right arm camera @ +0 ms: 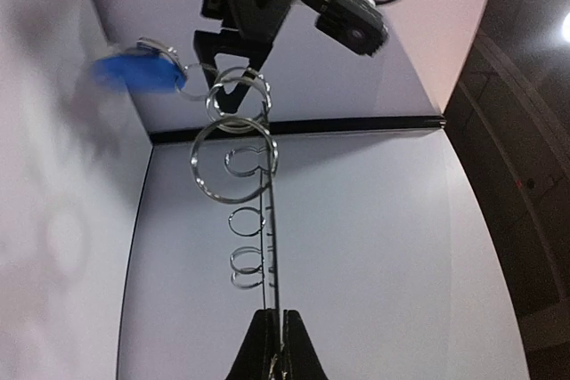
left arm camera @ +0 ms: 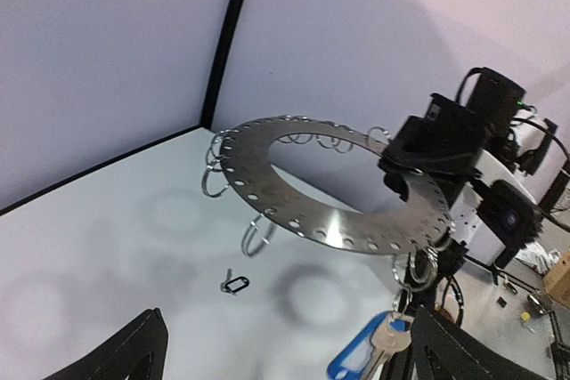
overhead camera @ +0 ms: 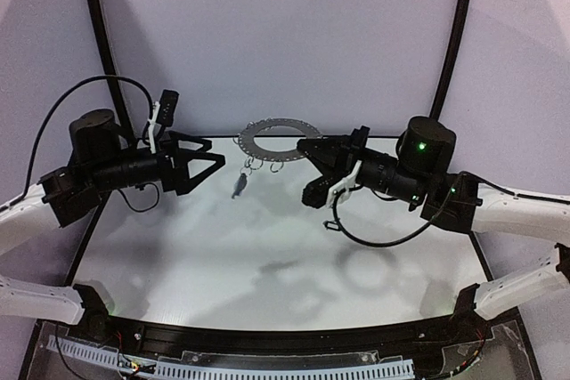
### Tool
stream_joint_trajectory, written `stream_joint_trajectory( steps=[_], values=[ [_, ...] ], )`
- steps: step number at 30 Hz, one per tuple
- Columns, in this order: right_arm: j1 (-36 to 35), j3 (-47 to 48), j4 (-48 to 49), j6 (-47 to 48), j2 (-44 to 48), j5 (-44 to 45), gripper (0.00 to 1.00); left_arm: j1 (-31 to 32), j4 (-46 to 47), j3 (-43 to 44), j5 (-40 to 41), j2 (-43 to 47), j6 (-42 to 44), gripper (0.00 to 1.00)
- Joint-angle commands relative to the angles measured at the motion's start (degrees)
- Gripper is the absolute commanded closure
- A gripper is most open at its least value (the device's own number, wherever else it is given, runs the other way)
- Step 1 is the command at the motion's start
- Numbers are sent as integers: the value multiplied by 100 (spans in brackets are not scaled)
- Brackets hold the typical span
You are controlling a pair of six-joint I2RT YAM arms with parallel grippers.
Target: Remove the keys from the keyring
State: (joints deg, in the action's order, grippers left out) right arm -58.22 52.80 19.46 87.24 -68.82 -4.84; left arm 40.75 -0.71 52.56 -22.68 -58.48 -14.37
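The keyring (overhead camera: pixel 279 139) is a flat grey disc fringed with wire loops, held level in the air. My right gripper (overhead camera: pixel 307 146) is shut on its right rim, and its wrist view shows the keyring (right arm camera: pixel 272 246) edge-on between the fingers. The blue-headed key (left arm camera: pixel 374 349) dangles from chained loops under the disc, close to my left gripper's right finger (left arm camera: pixel 450 349). It also shows in the top view (overhead camera: pixel 239 184) and, blurred, in the right wrist view (right arm camera: pixel 142 70). The black-headed key (left arm camera: pixel 234 284) lies on the table, apart from the keyring. My left gripper (overhead camera: pixel 216 149) is open and empty, just left of the disc.
The white table (overhead camera: pixel 178 255) is bounded by black rails and pale walls. Several empty wire loops (left arm camera: pixel 257 238) hang from the disc's rim. A loose black cable (overhead camera: pixel 356 233) droops under the right arm.
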Motion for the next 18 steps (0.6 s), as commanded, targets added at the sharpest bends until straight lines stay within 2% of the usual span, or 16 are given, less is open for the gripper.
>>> stream_joint_trajectory(
  steps=[1,7,12,18],
  values=[
    [-57,177,88,-1005,337,-468,100,2,613,-191,-914,360,220,5],
    [-97,527,-202,-1314,255,-409,100,3,614,-51,-1513,69,22,15],
    [-148,724,-383,-1461,72,-298,100,3,623,66,-1334,-83,0,28],
    [-155,833,-455,-1586,-49,-273,100,3,768,15,-1760,-28,198,32]
  ],
)
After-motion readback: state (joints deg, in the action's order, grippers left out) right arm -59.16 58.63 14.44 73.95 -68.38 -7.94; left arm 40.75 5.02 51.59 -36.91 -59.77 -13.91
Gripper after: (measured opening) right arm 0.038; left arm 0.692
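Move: The blue key hangs free on its small rings, about 5 cm to the left hand's right, 2 cm back and some 5 cm lower; the small rings carrying it are about 6 cm right, 2 cm back and 1 cm lower. The keyring's middle lies about 12 cm right, level fore and aft, 2 cm higher. From the right hand, gripping the keyring's right edge, its middle is some 2 cm forward, 5 cm left, level in height; the key is about 12 cm left, 2 cm back, 6 cm down. The keyring, still pinched in the shut right fingers, is raised about 3.5 cm, drawn a little back and tilted some 15 degrees. The open left hand closes in on its key-bearing side, going back about 3 cm and, after a first slight drift left, some 2 cm right; it rises about 2.5 cm, then mostly sinks again, turning some 15 degrees clockwise while its fingers narrow by over a quarter, touching nothing. ##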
